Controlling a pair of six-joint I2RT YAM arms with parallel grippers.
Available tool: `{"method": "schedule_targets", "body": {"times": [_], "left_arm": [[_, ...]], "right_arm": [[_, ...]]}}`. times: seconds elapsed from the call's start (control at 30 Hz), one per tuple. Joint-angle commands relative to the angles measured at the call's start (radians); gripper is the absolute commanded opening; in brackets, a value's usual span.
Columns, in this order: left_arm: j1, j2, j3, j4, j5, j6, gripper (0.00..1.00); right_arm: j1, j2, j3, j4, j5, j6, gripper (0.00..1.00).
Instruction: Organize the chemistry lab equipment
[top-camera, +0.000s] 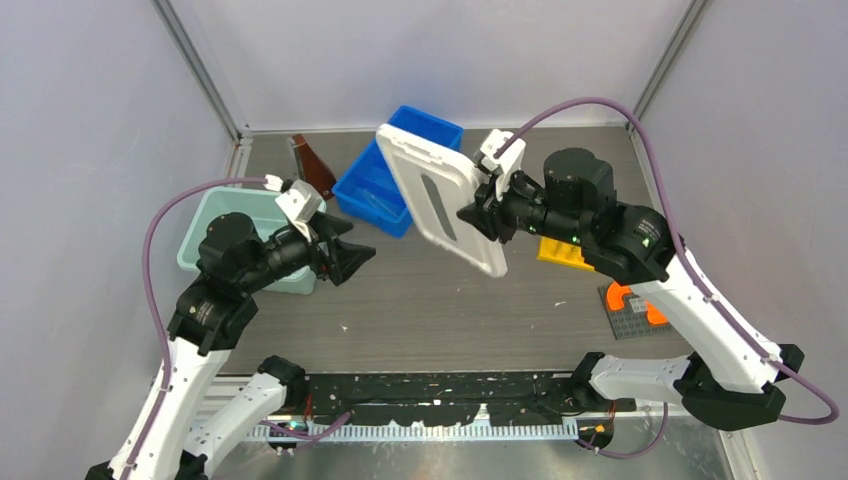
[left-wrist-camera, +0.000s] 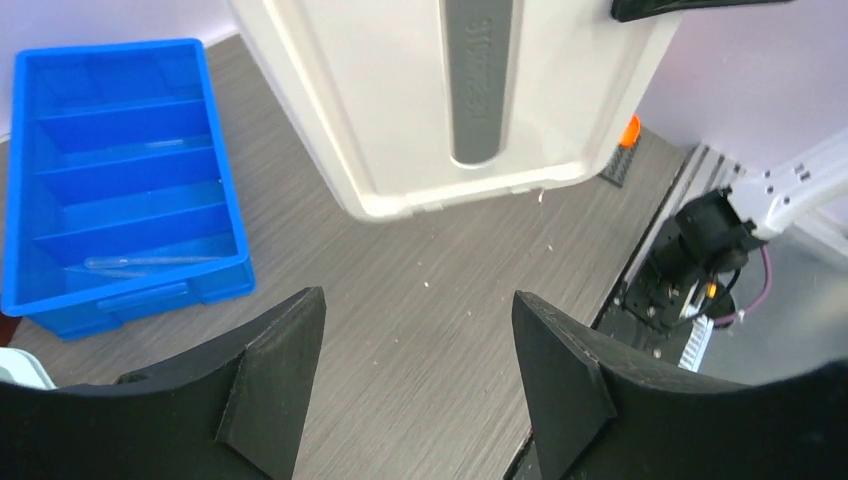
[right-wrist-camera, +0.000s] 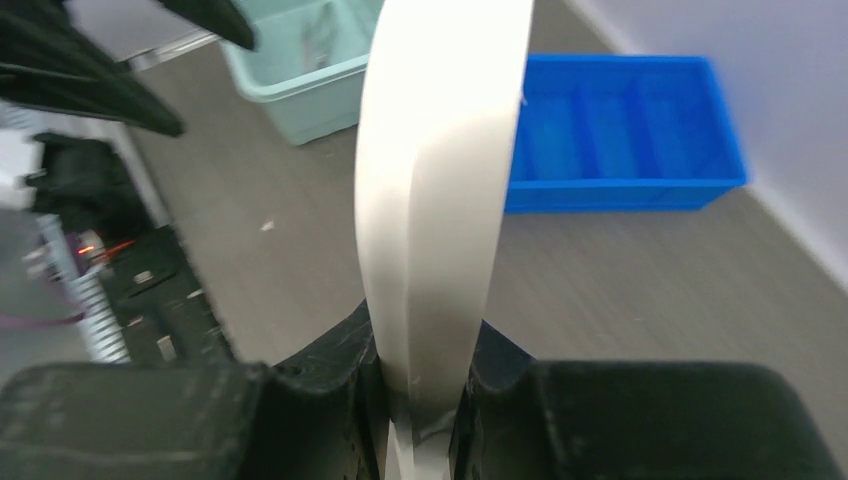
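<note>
My right gripper (top-camera: 480, 216) is shut on the edge of the white lid (top-camera: 438, 192) and holds it tilted in the air over the table's middle. In the right wrist view the lid (right-wrist-camera: 440, 190) runs edge-on up from the clamped jaws (right-wrist-camera: 425, 375). My left gripper (top-camera: 354, 256) stands open and empty to the lid's left, apart from it, with bare table between its fingers (left-wrist-camera: 418, 300). The lid's grey handle strip (left-wrist-camera: 480, 80) faces it. Thin clear glass rods (left-wrist-camera: 150, 262) lie in the blue divided tray (left-wrist-camera: 120, 180). The yellow holed rack (top-camera: 562, 253) lies partly hidden behind the right arm.
The blue tray (top-camera: 398, 172) sits at the back centre, a teal bin (top-camera: 228, 232) at the left beside the left arm. A brown object (top-camera: 314, 166) lies at the back left. An orange piece on a dark mat (top-camera: 630, 305) is at the right.
</note>
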Motion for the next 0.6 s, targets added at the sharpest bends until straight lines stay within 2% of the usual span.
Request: {"method": "schedule_targets", "body": {"times": [0.0,0.1,0.17,0.47,0.57], "left_arm": [[-0.004,-0.013,-0.039,-0.013,0.101,0.074,0.72],[-0.004,-0.027,-0.076,0.005,0.180,0.063,0.72],[-0.004,-0.038,-0.093,0.017,0.224,0.047,0.72],[-0.004,-0.106,-0.188,0.099,0.359,-0.042,0.73],[-0.004,-0.131,-0.206,0.123,0.348,-0.067,0.73]], "right_arm": [[-0.036,0.037,0.103,-0.180,-0.418,0.121,0.02],[-0.038,0.038,0.099,-0.180,-0.598,0.132,0.02],[-0.039,0.032,0.090,-0.168,-0.651,0.139,0.02],[-0.055,-0.001,0.054,-0.089,-0.797,0.152,0.02],[-0.059,-0.019,0.034,-0.046,-0.800,0.185,0.01]]}}
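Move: The right gripper still grips the white lid by its right side, with the open left gripper about 16 cm to its left, 4 cm back and 4 cm lower. From the left gripper, the lid's middle lies about 6 cm ahead and 10 cm right, slightly higher. The blue box stands some 27 cm ahead and 3 cm right of the left gripper, the mint tub about 10 cm ahead and 24 cm left, both roughly 32 cm below. Keep the lid gripped in the right gripper and draw it back about 10 cm, slightly left and down, turning the wrist counter-clockwise nearly 30 degrees while tipping it down, so the lid swings towards the left gripper. Bring the open left gripper back some 6 cm and down 4, yawing clockwise, to wait at the lid's left edge without closing. ##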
